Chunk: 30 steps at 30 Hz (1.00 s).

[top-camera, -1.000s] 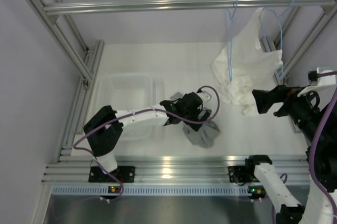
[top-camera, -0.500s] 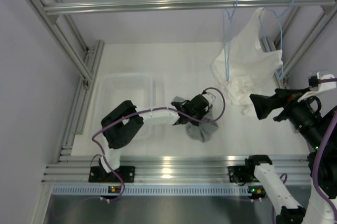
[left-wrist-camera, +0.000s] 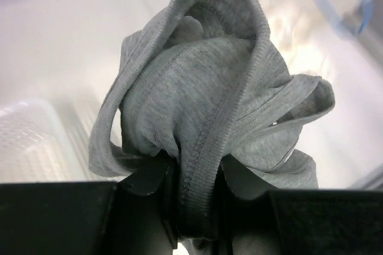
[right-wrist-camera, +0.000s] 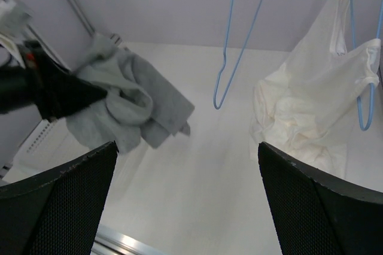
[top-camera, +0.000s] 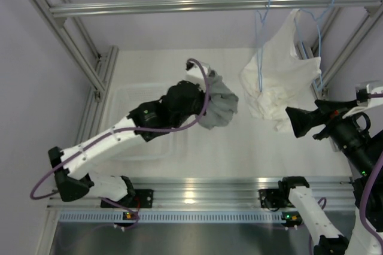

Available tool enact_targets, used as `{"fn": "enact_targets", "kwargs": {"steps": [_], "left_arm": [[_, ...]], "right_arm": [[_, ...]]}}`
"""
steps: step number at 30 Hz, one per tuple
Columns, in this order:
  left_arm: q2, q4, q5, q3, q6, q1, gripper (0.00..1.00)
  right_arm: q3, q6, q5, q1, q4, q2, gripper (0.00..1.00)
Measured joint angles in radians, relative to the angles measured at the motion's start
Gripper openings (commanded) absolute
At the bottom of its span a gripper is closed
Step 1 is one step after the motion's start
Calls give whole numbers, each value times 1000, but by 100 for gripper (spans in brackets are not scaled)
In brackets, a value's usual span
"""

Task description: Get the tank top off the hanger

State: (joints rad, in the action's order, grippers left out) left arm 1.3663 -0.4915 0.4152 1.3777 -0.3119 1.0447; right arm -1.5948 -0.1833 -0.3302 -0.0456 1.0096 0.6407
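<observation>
The grey tank top (top-camera: pixel 220 107) hangs crumpled from my left gripper (top-camera: pixel 206 100), held above the table's middle. In the left wrist view the jaws of my left gripper (left-wrist-camera: pixel 194 178) are shut on a ribbed hem fold of the tank top (left-wrist-camera: pixel 203 93). The bare light-blue hanger (top-camera: pixel 261 48) hangs from the top rail, apart from the top; it also shows in the right wrist view (right-wrist-camera: pixel 238 42). My right gripper (top-camera: pixel 294 121) is open and empty at the right, its fingers (right-wrist-camera: pixel 66 201) wide apart, facing the tank top (right-wrist-camera: pixel 122 108).
A white garment (top-camera: pixel 280 75) hangs on a second blue hanger (top-camera: pixel 318 33) at the back right. A clear plastic bin (top-camera: pixel 143 96) stands on the table's left, under my left arm. The aluminium rail (top-camera: pixel 179 6) crosses the back; frame posts flank both sides.
My left arm has lifted the tank top off the table and carried it up and toward the back. The right gripper has barely moved.
</observation>
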Motion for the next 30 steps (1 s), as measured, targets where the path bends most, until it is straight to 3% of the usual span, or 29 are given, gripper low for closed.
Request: {"fn": "enact_targets", "kwargs": {"steps": [3, 6, 10, 14, 22, 28, 30], "left_arm": [[-69, -56, 121, 148, -13, -20, 0], [-98, -123, 178, 222, -56, -134, 0], [-107, -228, 196, 176, -106, -364, 0], [-108, -324, 158, 93, -117, -498, 0], [-145, -356, 77, 19, -125, -559, 0], [-200, -351, 95, -164, -173, -565, 0], [-208, -353, 111, -224, -196, -566, 6]], "right_arm": [[-8, 0, 2, 0, -4, 0, 99], [-11, 0, 4, 0, -15, 0, 99], [-11, 0, 3, 0, -23, 0, 99], [-11, 0, 3, 0, -27, 0, 99], [-19, 0, -11, 0, -37, 2, 99], [-25, 0, -20, -14, -42, 4, 99], [-26, 0, -20, -24, -42, 5, 99]]}}
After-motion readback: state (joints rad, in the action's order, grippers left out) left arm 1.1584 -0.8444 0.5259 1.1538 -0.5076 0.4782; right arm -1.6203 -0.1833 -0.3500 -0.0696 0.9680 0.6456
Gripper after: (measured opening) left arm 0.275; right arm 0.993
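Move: The left hand already holds the gray tank top bunched in its shut fingers. The white basket it is bound for has its middle about 25 cm to the left, some 6 cm farther out and 23 cm below. The empty blue hanger hangs about 19 cm to the right and 14 cm ahead, higher up; the white garment is roughly 35 cm right and 18 cm ahead. From the right hand, the basket lies some 57 cm left, 18 cm ahead and 39 cm below. Leftward in one quick arc, the left arm carries the gripped tank top to over the basket, about 25 cm across: it first lifts some 11 cm and reaches forward, then sinks again as it swings. It slows above the basket and lowers another 8 cm while easing back a little, the wrist having turned roughly 40 degrees counter-clockwise, fingers staying closed on the cloth. ##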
